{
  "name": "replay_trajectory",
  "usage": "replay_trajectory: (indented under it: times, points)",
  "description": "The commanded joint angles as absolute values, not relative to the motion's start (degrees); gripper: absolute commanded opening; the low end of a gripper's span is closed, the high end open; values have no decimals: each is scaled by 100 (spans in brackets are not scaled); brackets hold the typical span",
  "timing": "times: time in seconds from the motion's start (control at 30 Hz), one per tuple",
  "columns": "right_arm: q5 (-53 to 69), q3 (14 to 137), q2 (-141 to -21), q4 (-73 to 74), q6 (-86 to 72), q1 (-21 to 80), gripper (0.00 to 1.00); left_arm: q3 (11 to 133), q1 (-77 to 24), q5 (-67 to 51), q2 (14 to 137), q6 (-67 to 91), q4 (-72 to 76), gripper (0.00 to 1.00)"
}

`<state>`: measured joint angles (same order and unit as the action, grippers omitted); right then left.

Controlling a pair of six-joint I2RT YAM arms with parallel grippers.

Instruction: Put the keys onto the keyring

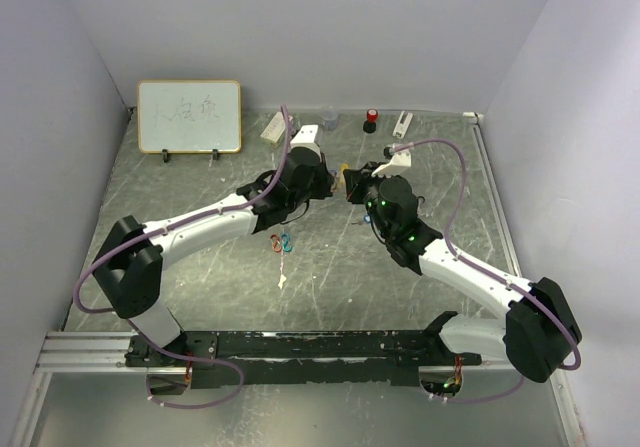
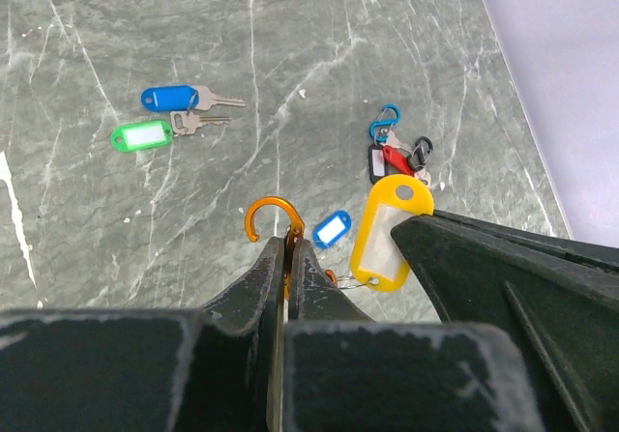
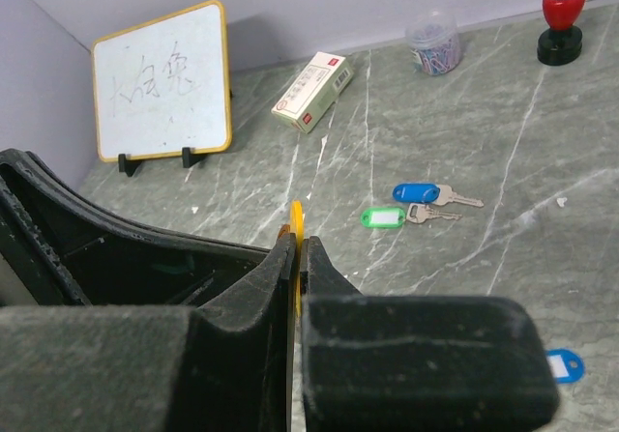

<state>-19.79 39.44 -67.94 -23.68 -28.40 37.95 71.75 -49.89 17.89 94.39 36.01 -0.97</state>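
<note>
Over the middle of the table my left gripper (image 2: 289,244) is shut on the keyring (image 2: 272,217), an orange open-hooked clip. My right gripper (image 3: 295,242) is shut on the yellow tag (image 2: 386,235) of a key, seen edge-on (image 3: 297,221) in its own view. The tag's thin wire loop (image 2: 362,279) reaches the orange clip beside my left finger. From above, the two grippers (image 1: 345,181) meet tip to tip. A blue-tagged key (image 2: 172,97) and a green-tagged key (image 2: 142,135) lie together on the table. A small blue tag (image 2: 332,229) lies under the grippers.
A bunch of blue, red and black clips (image 2: 397,152) lies on the right side of the table. Red and blue clips (image 1: 281,242) lie beside the left arm. A whiteboard (image 1: 189,116), a small box (image 3: 311,91), a jar (image 3: 433,43) and a red stamp (image 3: 562,12) stand at the back.
</note>
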Motion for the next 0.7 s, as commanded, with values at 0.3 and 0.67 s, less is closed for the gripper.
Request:
replay_trajectory:
  times: [0.3, 0.67]
  points:
    - [-2019, 4122, -6700, -2416, -2798, 3863, 0, 7016, -4888, 1881, 9141, 3691, 162, 7]
    - [-2156, 4117, -6681, -2418, -2778, 3902, 0, 7018, -4844, 1900, 9143, 3752, 84, 65]
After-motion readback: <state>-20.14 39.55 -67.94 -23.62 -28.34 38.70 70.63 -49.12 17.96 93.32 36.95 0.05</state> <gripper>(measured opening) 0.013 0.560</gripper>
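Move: The left hand holds the orange keyring. The yellow tag that it is being hooked to, in the right fingers, lies about 3 cm to the left hand's right, 1 cm ahead and 1 cm higher. Some 20 cm below on the table, a loose blue tag lies 6 cm ahead and 9 cm right, and a green tag with key 14 cm ahead and 4 cm left. From the right hand, the orange keyring is 3 cm left, 1 cm back and 1 cm lower. The left hand eases only about half a centimetre to the left and slightly up beside the yellow tag, its wrist practically unturned, then stays there and spreads its shut fingers to a bit over half open, letting go of the orange keyring. The right hand stays all but still and keeps its closed pinch on the yellow tag, so that the orange keyring is left to that tag's metal ring. ##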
